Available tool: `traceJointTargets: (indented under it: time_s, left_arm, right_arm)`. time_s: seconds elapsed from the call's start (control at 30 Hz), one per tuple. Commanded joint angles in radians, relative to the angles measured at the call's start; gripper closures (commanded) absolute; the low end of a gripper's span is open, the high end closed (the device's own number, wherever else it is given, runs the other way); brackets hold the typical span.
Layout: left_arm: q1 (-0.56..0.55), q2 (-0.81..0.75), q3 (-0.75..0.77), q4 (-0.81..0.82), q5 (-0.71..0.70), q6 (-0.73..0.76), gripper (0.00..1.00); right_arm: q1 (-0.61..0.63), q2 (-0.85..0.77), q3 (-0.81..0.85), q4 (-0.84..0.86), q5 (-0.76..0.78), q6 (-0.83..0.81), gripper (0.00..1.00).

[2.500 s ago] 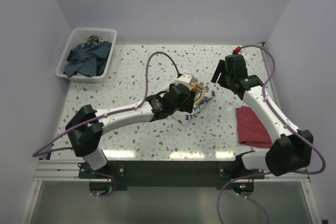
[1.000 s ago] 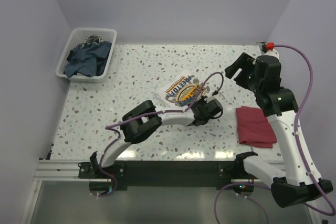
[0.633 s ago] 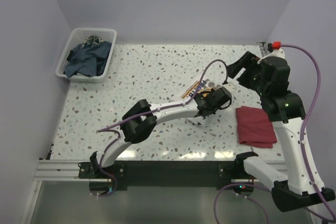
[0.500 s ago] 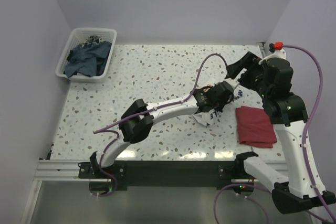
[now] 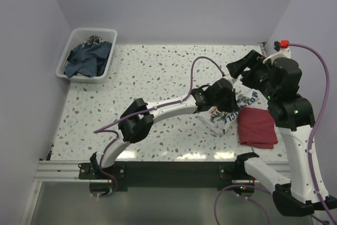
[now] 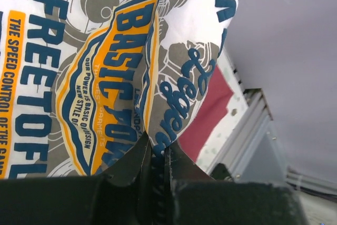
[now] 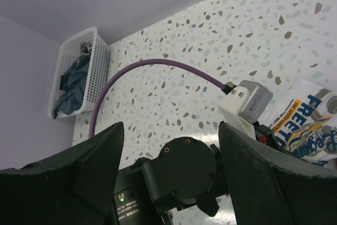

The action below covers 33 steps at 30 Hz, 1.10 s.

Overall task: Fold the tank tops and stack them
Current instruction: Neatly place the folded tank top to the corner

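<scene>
The white tank top (image 5: 234, 113) with its blue-orange print hangs folded from my left gripper (image 5: 225, 104), which is shut on it just left of the dark red tank top (image 5: 256, 127). The red one lies folded flat near the table's right edge. In the left wrist view the print (image 6: 105, 72) fills the left part of the frame, its cloth pinched between the jaws of the left gripper (image 6: 157, 150), with the red top (image 6: 211, 113) beyond. My right gripper (image 5: 243, 67) hovers open above and behind them. Its fingers (image 7: 79, 183) are spread wide over the left wrist, the white top (image 7: 310, 125) at right.
A white basket (image 5: 73, 51) holding dark blue clothes stands at the table's back left corner, also seen in the right wrist view as the basket (image 7: 97, 56). A purple cable (image 5: 202, 64) arcs over the left arm. The table's right edge runs close beside the red top.
My left gripper has carried the white top rightward across the table until it hangs next to the red top. The right arm has drawn up and slightly right, still open.
</scene>
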Motion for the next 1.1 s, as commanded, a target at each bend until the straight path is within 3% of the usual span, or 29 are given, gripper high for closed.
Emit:
traceJointTargets:
  time_s: [0.0, 0.23, 0.37, 0.67, 1.07]
  left_arm:
    - [-0.017, 0.007, 0.037, 0.153, 0.044, -0.140, 1.00]
    - [-0.031, 0.048, 0.091, 0.175, -0.024, -0.217, 1.00]
    - [-0.040, 0.105, 0.203, 0.165, -0.013, -0.217, 1.00]
    - [-0.042, 0.183, 0.304, 0.224, -0.005, -0.221, 1.00]
    - [-0.089, 0.200, 0.292, 0.329, -0.166, -0.353, 1.00]
  right_arm:
    - [0.000, -0.018, 0.043, -0.024, -0.037, 0.004, 0.24]
    - [0.000, -0.021, 0.059, -0.047, -0.041, -0.009, 0.24]
    - [0.000, -0.029, 0.062, -0.053, -0.037, -0.017, 0.24]
    - [0.000, -0.038, 0.100, -0.076, -0.060, -0.026, 0.24]
    - [0.000, -0.053, 0.105, -0.067, -0.109, 0.015, 0.24]
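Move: The red folded tank top lies about 11 cm to the right of the left gripper, 6 cm back and some 13 cm below. The white tank top is already pinched in the left fingers and hangs with its middle roughly 6 cm under them. The table's right edge runs about 20 cm to the right. From the right hand, held high, the red tank top is some 12 cm right, 8 cm back and 38 cm down. Bring the left gripper about 8 cm to the right towards the red folded tank top, keeping the white one pinched, and let it climb some 3 cm, mostly late on. Tip the fingers up by nearly 20 degrees, closer to level. Meanwhile draw the right arm back about 3 cm and up a little less, its fingers still wide open and empty. ##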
